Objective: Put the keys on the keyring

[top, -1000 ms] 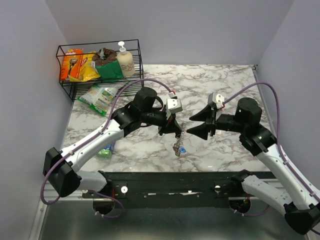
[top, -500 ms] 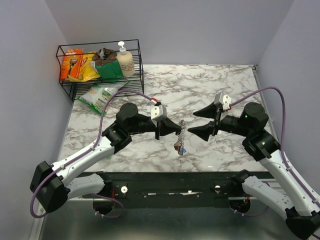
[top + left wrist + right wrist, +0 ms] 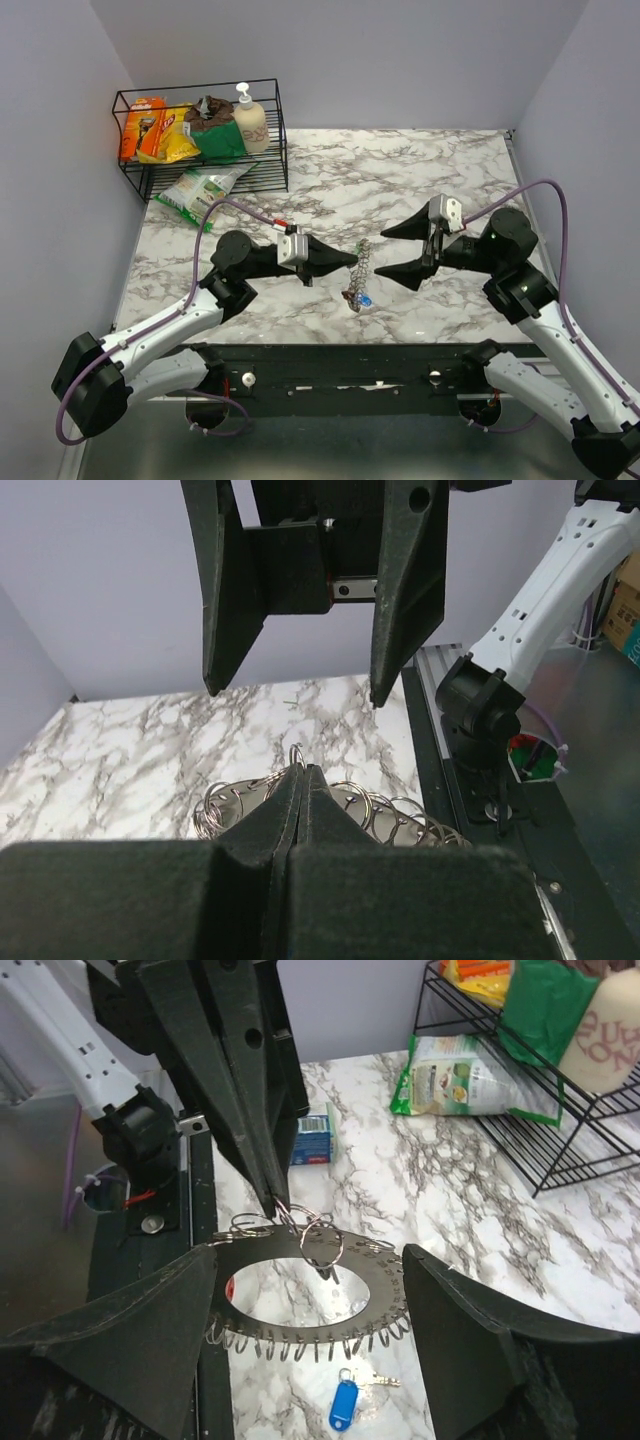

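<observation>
The keyring [image 3: 361, 265] is a flat grey metal ring rimmed with small wire loops. It hangs edge-on above the table's middle. My left gripper [image 3: 352, 260] is shut on one wire loop at its rim, as the left wrist view shows [image 3: 298, 778]. My right gripper [image 3: 382, 252] stands open just right of the keyring, a finger on either side of it and touching nothing. In the right wrist view the keyring [image 3: 372, 1290] fills the gap between my fingers [image 3: 470, 1340]. A blue-headed key [image 3: 343, 1405] shows below the ring. Other keys are hard to make out.
A black wire rack [image 3: 276, 150] with packets and a soap bottle [image 3: 249, 120] stands at the back left. A green packet [image 3: 198, 192] lies in front of it. A small blue-green box [image 3: 313, 1140] lies near the left arm. The black base rail [image 3: 350, 365] runs along the near edge.
The left arm has risen and stretched out flatter, still holding the keyring. The right gripper has opened wider and shifted slightly right.
</observation>
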Available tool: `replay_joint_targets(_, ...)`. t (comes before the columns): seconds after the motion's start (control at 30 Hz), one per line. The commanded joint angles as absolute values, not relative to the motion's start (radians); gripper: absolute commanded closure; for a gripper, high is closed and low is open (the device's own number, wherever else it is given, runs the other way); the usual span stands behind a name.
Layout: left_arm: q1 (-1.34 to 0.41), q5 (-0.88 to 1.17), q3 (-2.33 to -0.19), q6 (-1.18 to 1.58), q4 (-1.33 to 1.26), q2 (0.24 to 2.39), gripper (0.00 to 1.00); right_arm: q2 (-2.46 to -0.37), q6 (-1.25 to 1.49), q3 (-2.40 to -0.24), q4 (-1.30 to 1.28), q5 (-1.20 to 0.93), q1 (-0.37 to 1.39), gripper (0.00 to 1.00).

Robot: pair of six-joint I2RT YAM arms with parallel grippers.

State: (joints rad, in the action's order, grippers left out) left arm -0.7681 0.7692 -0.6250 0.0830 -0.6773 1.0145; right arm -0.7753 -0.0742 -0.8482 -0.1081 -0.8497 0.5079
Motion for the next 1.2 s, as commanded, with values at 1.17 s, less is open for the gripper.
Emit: replay_joint_targets(1.17, -0.776, 0.914, -0.615, -0.021, -0.894, 1.011, 1.00, -0.910, 0.101, -0.808, 0.233, -1.233, 0.514, 0.45)
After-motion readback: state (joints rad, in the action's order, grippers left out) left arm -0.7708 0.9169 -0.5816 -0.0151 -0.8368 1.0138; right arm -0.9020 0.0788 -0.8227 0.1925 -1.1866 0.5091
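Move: The keyring's top loop, pinched in the left fingertips, lies about 5 cm to the right hand's left, 1 cm nearer the base, level in height; from the left hand point it is 1 cm to the right, otherwise level. The keyring's plate hangs with its middle some 9 cm below the loop. On the table, the blue-tagged key lies roughly 2 cm back, 2 cm left and 20 cm below the right hand. Right reaches 3 cm back, then 2 cm left towards the top loop, partly closing; left draws keyring back. ##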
